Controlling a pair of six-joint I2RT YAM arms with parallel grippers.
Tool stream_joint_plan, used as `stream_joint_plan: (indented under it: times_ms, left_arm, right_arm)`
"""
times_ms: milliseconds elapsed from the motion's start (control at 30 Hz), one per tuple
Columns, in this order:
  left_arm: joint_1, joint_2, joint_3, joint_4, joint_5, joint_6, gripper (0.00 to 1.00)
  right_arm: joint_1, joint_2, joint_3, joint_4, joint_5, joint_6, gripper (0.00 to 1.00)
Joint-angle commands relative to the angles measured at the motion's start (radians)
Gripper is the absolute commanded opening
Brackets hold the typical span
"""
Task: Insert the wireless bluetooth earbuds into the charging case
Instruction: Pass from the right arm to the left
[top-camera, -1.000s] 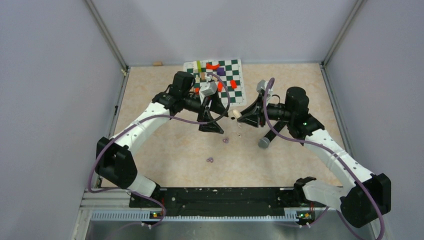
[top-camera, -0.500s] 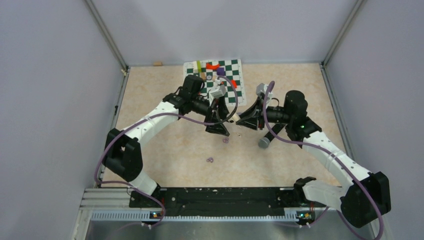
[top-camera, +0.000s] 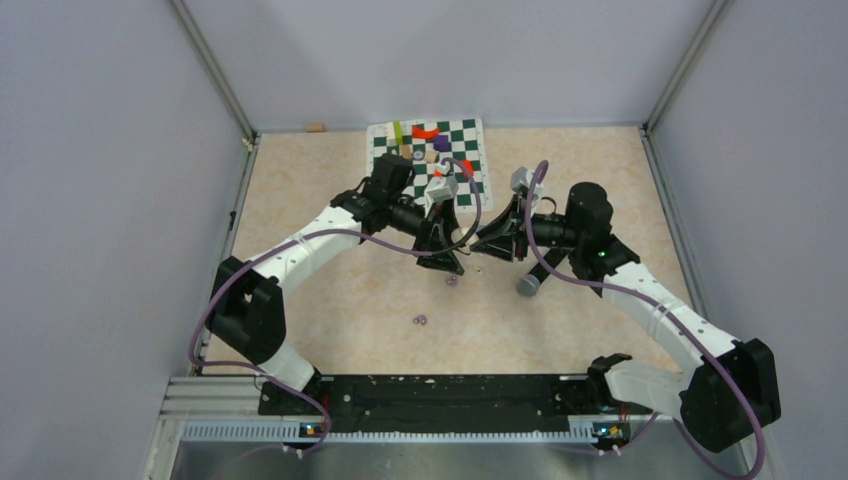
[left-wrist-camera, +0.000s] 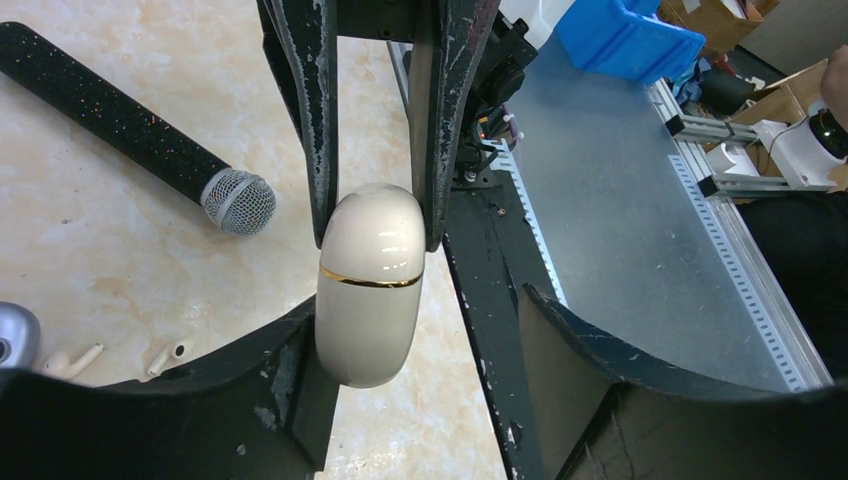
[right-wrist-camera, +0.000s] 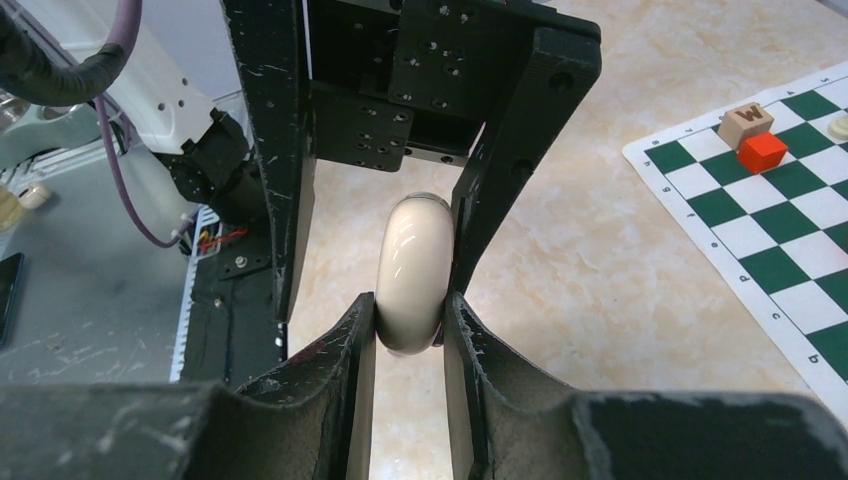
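Observation:
My right gripper (right-wrist-camera: 410, 322) is shut on a cream charging case (right-wrist-camera: 412, 262) with a gold seam and holds it above the table. The case is closed. My left gripper (left-wrist-camera: 420, 400) is open, and its fingers straddle the case (left-wrist-camera: 368, 290) from the opposite side; the case lies close to one finger. In the top view the two grippers, left (top-camera: 447, 256) and right (top-camera: 482, 246), meet tip to tip and hide the case. Two tiny purple earbuds lie on the table, one (top-camera: 451, 281) just below the grippers and one (top-camera: 420, 320) nearer the arm bases.
A black microphone (left-wrist-camera: 130, 130) with a silver head (top-camera: 528, 285) lies by the right arm. Two small white stemmed pieces (left-wrist-camera: 72, 358) lie on the table near it. A green chessboard (top-camera: 470, 135) with coloured blocks is at the back.
My left arm has swung right and closed in on the right gripper, so its open fingers now straddle the case. The right gripper has kept its hold and barely moved.

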Motion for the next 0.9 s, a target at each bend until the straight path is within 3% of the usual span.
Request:
stream_joint_plan:
  times_ms: [0,133,467,867]
  left_arm:
    - [-0.005,-0.033,-0.002,0.039,0.013,0.000,0.65]
    - [-0.005,-0.041,-0.003,0.039,0.000,0.005,0.59]
    - [-0.005,-0.048,-0.003,0.041,-0.009,0.006,0.59]
    - [-0.005,-0.041,0.000,0.043,-0.012,0.004,0.22]
  right_arm:
    - [0.013,0.006,-0.008,0.056,-0.040,0.008,0.15]
    - [0.013,0.005,-0.011,0.049,-0.048,0.009,0.15]
    - [0.012,0.003,-0.018,0.054,-0.060,0.023,0.15]
    - [0.012,0.002,-0.026,0.049,-0.050,0.005,0.15]
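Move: The white charging case, held by the right fingers, sits about 2 cm forward and 2 cm right of the left hand point, level with it, nearer the forward left finger. On the table some 20 cm below the left hand, the blue case lies about 15 cm ahead and 6 cm right, the nearest white earbud 8 cm ahead and 6 cm right. From the right hand, the left finger gap is about 2 cm back and 4 cm left, level. Keep the right grip on the white case and ease it back about 1 cm, sinking about 0.5 cm, to centre it between the left fingers. Bring the left gripper forward about 0.5 cm without pushing farther in, and close its half-open fingers, pausing briefly partway, until both pads pinch the case's free end. Don't open the right fingers yet. ##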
